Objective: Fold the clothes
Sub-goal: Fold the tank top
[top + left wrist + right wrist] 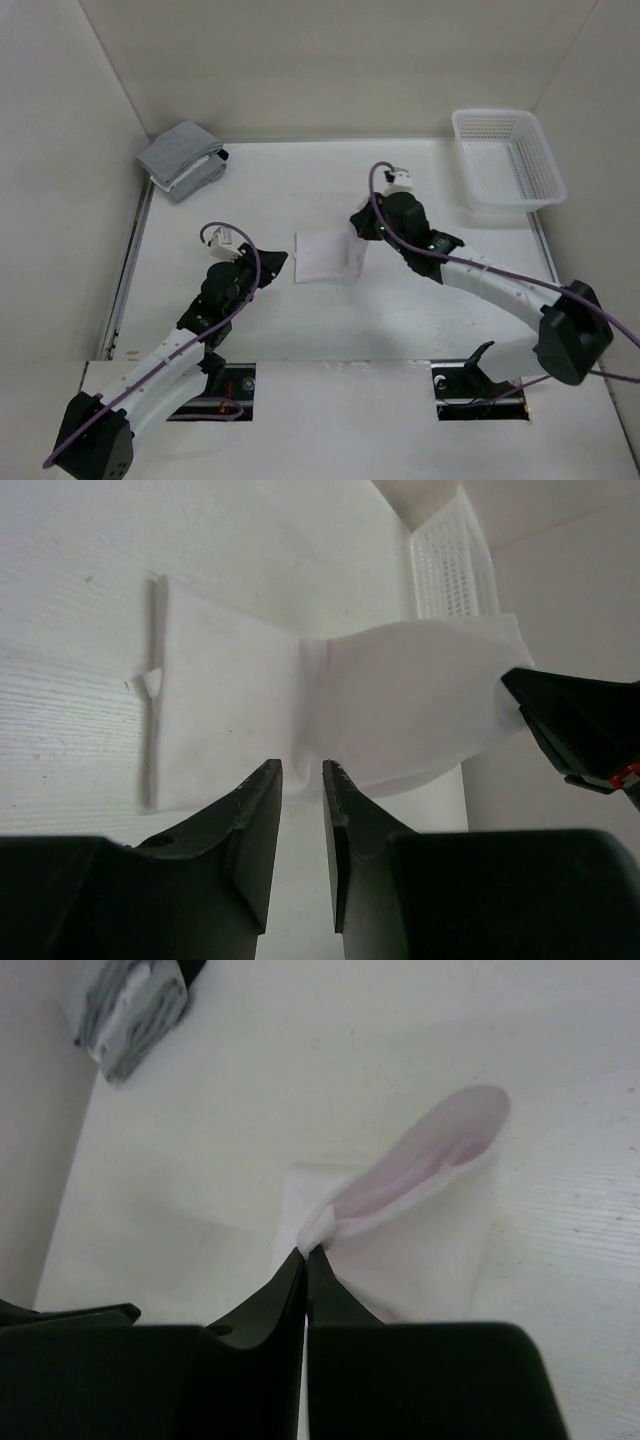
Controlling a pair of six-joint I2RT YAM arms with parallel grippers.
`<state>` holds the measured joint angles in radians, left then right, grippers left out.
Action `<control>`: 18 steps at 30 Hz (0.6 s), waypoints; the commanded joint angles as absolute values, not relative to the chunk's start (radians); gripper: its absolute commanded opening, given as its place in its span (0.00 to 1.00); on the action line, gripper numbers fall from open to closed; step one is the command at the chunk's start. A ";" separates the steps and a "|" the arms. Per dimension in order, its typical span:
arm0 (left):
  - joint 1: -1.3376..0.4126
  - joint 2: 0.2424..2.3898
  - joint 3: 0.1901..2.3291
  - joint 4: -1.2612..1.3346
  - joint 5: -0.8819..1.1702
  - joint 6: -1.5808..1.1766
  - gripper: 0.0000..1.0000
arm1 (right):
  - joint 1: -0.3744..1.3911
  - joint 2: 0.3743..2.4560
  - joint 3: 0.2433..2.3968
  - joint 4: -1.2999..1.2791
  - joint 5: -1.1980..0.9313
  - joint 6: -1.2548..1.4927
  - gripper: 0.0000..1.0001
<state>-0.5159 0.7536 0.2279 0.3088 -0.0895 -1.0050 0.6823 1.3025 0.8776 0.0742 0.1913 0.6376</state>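
Note:
The clothes (322,258) are one plain white garment, lying partly folded in the middle of the table. My right gripper (306,1252) is shut on a pinched bit of its edge and holds that right side up off the table, so the fabric (420,1210) curls into a loop. In the top view the right gripper (358,230) is at the garment's right edge. My left gripper (279,262) sits just left of the garment. In the left wrist view its jaws (302,772) stand a little apart with nothing between them, close to the garment's near edge (230,710).
A white plastic basket (508,160) stands at the back right, also in the left wrist view (450,570). A grey-and-white cloth bundle (182,158) lies in the back left corner. Walls close the table on three sides.

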 commanded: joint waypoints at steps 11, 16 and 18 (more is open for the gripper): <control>-0.280 0.571 0.190 0.213 0.072 -0.980 0.23 | 0.984 1.919 1.531 -0.313 0.301 0.521 0.35; -0.258 0.623 0.219 0.258 0.071 -0.976 0.23 | 1.009 1.803 1.446 -0.209 0.287 0.541 0.47; -0.284 0.675 0.242 0.302 0.066 -0.976 0.23 | 0.996 1.691 1.312 -0.128 0.288 0.548 0.46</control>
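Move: The tank top's left edge, where the right hand is taking its held end, lies about 14 cm to that hand's left, 1 cm back and 18 cm below. The middle of the lying part is 7 cm left and 1 cm back of the same hand. The left gripper hovers some 15 cm left and 6 cm back; the grey pile sits roughly 43 cm left, 24 cm ahead. From the left hand, the left edge is about 1 cm right, 5 cm ahead, 12 cm down. The tank top's raised right end, still pinched in the right fingers, is swept leftward over the part lying on the table, some 16 cm, sinking about 9 cm and finally drawing back about 4 cm. Near its left edge the fingers open and let go as the hand tips left side down and yaws counter-clockwise. The empty left hand slides about 5 cm left, out of the way. ##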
